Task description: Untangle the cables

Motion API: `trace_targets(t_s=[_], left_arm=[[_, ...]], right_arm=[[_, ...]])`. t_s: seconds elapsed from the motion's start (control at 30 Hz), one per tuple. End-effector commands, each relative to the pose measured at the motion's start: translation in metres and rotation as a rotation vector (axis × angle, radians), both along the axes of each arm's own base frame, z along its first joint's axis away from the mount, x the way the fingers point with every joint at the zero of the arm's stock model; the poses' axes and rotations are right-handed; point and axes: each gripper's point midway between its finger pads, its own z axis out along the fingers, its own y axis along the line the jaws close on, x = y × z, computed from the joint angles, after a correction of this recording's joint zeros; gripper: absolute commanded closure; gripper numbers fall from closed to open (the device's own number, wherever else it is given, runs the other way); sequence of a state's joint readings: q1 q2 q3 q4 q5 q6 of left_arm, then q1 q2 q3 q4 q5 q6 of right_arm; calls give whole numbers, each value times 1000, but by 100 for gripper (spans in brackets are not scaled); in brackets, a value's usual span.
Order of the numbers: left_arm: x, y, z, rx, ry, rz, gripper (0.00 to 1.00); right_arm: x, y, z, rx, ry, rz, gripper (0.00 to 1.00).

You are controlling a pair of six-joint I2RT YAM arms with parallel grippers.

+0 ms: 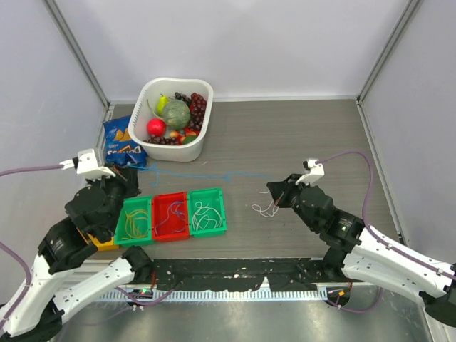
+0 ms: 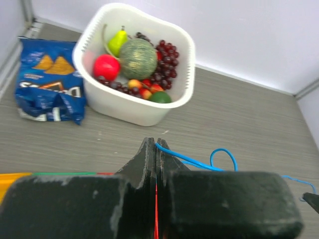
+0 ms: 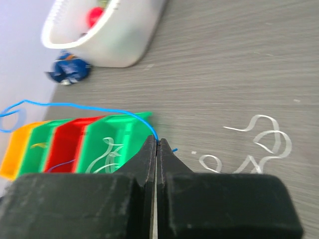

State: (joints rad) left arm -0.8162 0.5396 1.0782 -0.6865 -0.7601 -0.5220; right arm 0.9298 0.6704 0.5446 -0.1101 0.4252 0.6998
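A thin blue cable [image 1: 206, 174] runs slack across the table between my two grippers. My left gripper [image 1: 132, 175] is shut on its left end, and in the left wrist view the blue cable [image 2: 199, 160] leaves the closed fingertips and loops to the right. My right gripper [image 1: 273, 189] is shut on the other end, with the blue cable [image 3: 75, 105] arching left from its tips. Loose white cables [image 1: 266, 208] lie on the table just below the right gripper, also seen as white cables [image 3: 264, 140] in the right wrist view.
Three small bins stand at the front: a green bin [image 1: 122, 229] with yellow cables, a red bin [image 1: 157, 226] with blue ones, a green bin [image 1: 221, 216] with white ones. A yellow bin [image 1: 102, 244] sits beside them. A white fruit basin [image 1: 200, 140] and a blue chip bag [image 1: 118, 144] are at the back left.
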Motion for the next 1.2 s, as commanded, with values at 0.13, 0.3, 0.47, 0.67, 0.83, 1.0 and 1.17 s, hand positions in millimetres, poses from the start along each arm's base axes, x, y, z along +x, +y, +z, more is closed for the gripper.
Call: trace_targets(t_s=[0.13, 0.3, 0.47, 0.67, 0.83, 1.0, 1.17], left_arm=[[-34, 89, 27, 78, -88, 255, 100], [-53, 117, 41, 67, -140, 303, 100], [-50, 101, 33, 107, -101, 214, 100], [-21, 26, -44, 193, 219, 35, 100], [-26, -10, -126, 156, 550, 35, 100], [-32, -29, -174, -40, 627, 67, 100], [-34, -24, -208, -168, 614, 146, 100]], right_arm=[[19, -62, -22, -200, 35, -320, 99], [21, -61, -18, -238, 14, -306, 99], [4, 23, 7, -190, -110, 156, 99], [-46, 152, 25, -104, -95, 722, 99], [-54, 213, 28, -84, -81, 824, 99], [-55, 232, 41, 10, -92, 831, 99], [-53, 229, 49, 39, -96, 802, 99]])
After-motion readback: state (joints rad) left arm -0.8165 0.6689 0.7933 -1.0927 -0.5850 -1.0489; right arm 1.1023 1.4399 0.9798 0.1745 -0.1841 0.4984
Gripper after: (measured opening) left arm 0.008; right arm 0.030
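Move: The blue cable is stretched between both hands, bound for the red bin: about 4 cm right, 2 back and 33 below the left hand, and some 32 left, 4 back and 19 below the right. The green bin with yellow cable lies 13 cm left of the red one, level with it; the green bin with white cable 12 right of it, 1 farther out. Loose white cable lies 2 cm ahead, 2 right and 21 below the right hand. Keeping the blue cable pinched, the hands spread, then left sinks some 23 cm, right sweeps leftward towards red bin. ##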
